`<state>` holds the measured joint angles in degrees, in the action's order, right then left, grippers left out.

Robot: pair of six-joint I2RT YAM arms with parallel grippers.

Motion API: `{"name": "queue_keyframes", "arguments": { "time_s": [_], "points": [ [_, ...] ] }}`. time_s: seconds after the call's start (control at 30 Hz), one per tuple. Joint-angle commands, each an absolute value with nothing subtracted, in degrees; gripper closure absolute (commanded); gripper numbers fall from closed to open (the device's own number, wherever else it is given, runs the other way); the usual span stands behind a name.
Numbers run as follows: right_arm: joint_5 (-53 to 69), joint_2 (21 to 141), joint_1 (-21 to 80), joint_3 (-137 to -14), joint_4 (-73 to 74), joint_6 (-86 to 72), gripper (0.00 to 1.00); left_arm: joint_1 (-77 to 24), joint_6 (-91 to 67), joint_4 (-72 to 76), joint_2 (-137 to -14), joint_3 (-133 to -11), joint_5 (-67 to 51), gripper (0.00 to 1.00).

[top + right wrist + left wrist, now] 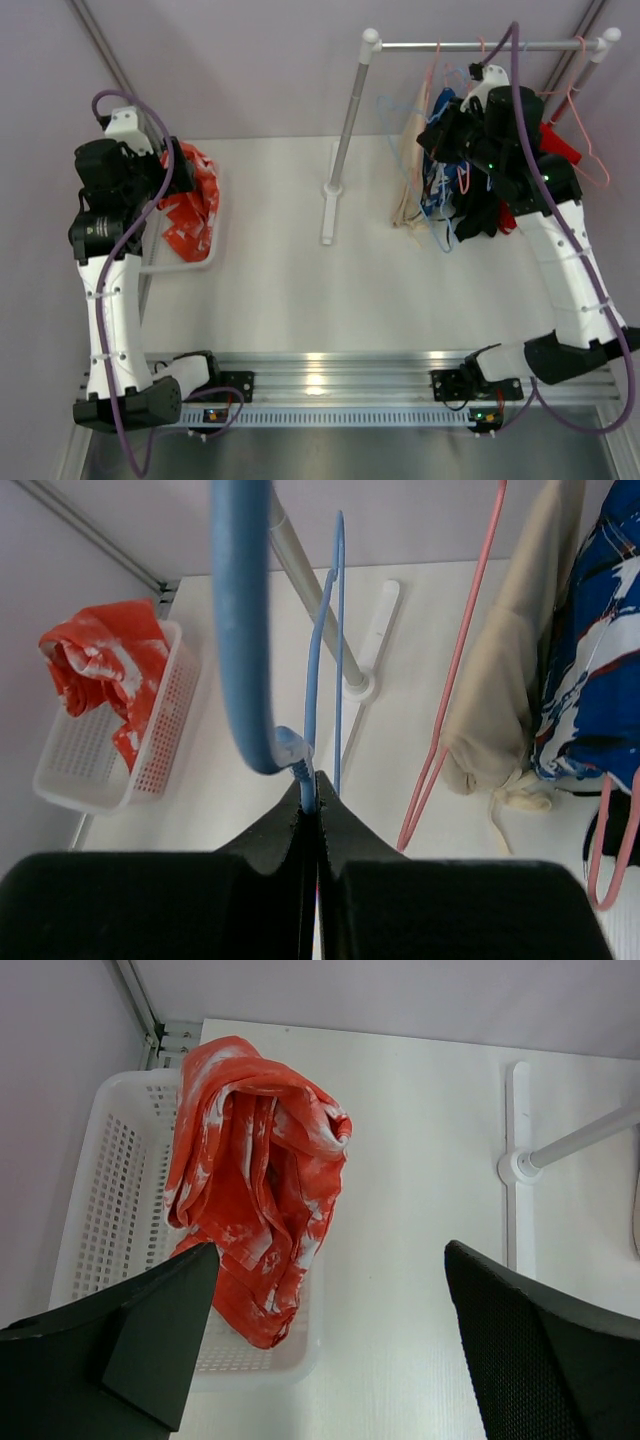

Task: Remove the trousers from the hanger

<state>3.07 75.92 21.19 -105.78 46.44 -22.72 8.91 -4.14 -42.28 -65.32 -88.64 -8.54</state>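
Observation:
Orange-red trousers with white marks (255, 1160) lie draped over the rim of a white basket (110, 1180) at the left of the table. My left gripper (330, 1260) hangs open above the basket's near right corner, holding nothing. At the rail (490, 45), my right gripper (310, 800) is shut on the neck of an empty blue hanger (240, 630). Beige trousers (500, 680) and blue trousers with a white pattern (600, 660) hang to its right. In the top view, black trousers (480, 215) and red trousers (560, 140) are partly hidden by the right arm.
The rack's grey post (350, 110) and white foot bar (328, 215) stand mid-table. A pink hanger (460, 660) hangs between the blue hanger and the beige trousers. Purple-grey walls close in the back and both sides.

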Motion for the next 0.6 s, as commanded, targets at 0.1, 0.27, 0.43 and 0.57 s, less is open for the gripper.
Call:
{"name": "queue_keyframes", "arguments": {
  "time_s": [0.1,0.27,0.43,0.57],
  "points": [
    [-2.45,85.77,22.41,-117.93,40.0,-17.94,1.0,9.05,-5.97,-40.61,-62.14,-87.54,-9.14,0.01],
    [-4.92,93.77,23.99,-123.65,36.13,-13.81,1.0,9.05,-5.89,-39.9,-61.08,-85.34,-9.05,0.01],
    [-7.56,99.13,25.4,-126.91,32.61,-10.38,1.0,9.05,-5.98,-38.94,-60.03,-83.41,-9.32,0.01],
    [-8.61,103.09,26.1,-129.28,31.03,-8.44,1.0,9.05,-6.41,-37.97,-59.15,-81.13,-9.84,0.01]
  ]
}}
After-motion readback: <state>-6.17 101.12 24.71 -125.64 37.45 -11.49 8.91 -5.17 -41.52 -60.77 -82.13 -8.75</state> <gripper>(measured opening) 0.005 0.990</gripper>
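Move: The right hand already grips the empty blue hanger. The bare stretch of rail it is taken to lies about 17 cm ahead, 5 cm left and 7 cm above; the rail's left end is some 4 cm farther left. The beige trousers hang roughly 15 cm ahead, 3 cm right and 10 cm below, the blue-white trousers 15 cm ahead, 9 cm right and as low. From the left hand, that stretch of rail is around 17 cm ahead, 38 cm right and 12 cm up. Forward and somewhat to its left, quickly at first and then easing, the right hand carries the blue hanger some 13 cm out towards the rail's left end at nearly constant height. Its fingers stay shut on the hanger while they tip up a little and the hand rolls left side down, about 10 degrees each. The open left hand, empty by the basket, sinks and draws back about 2 cm. ##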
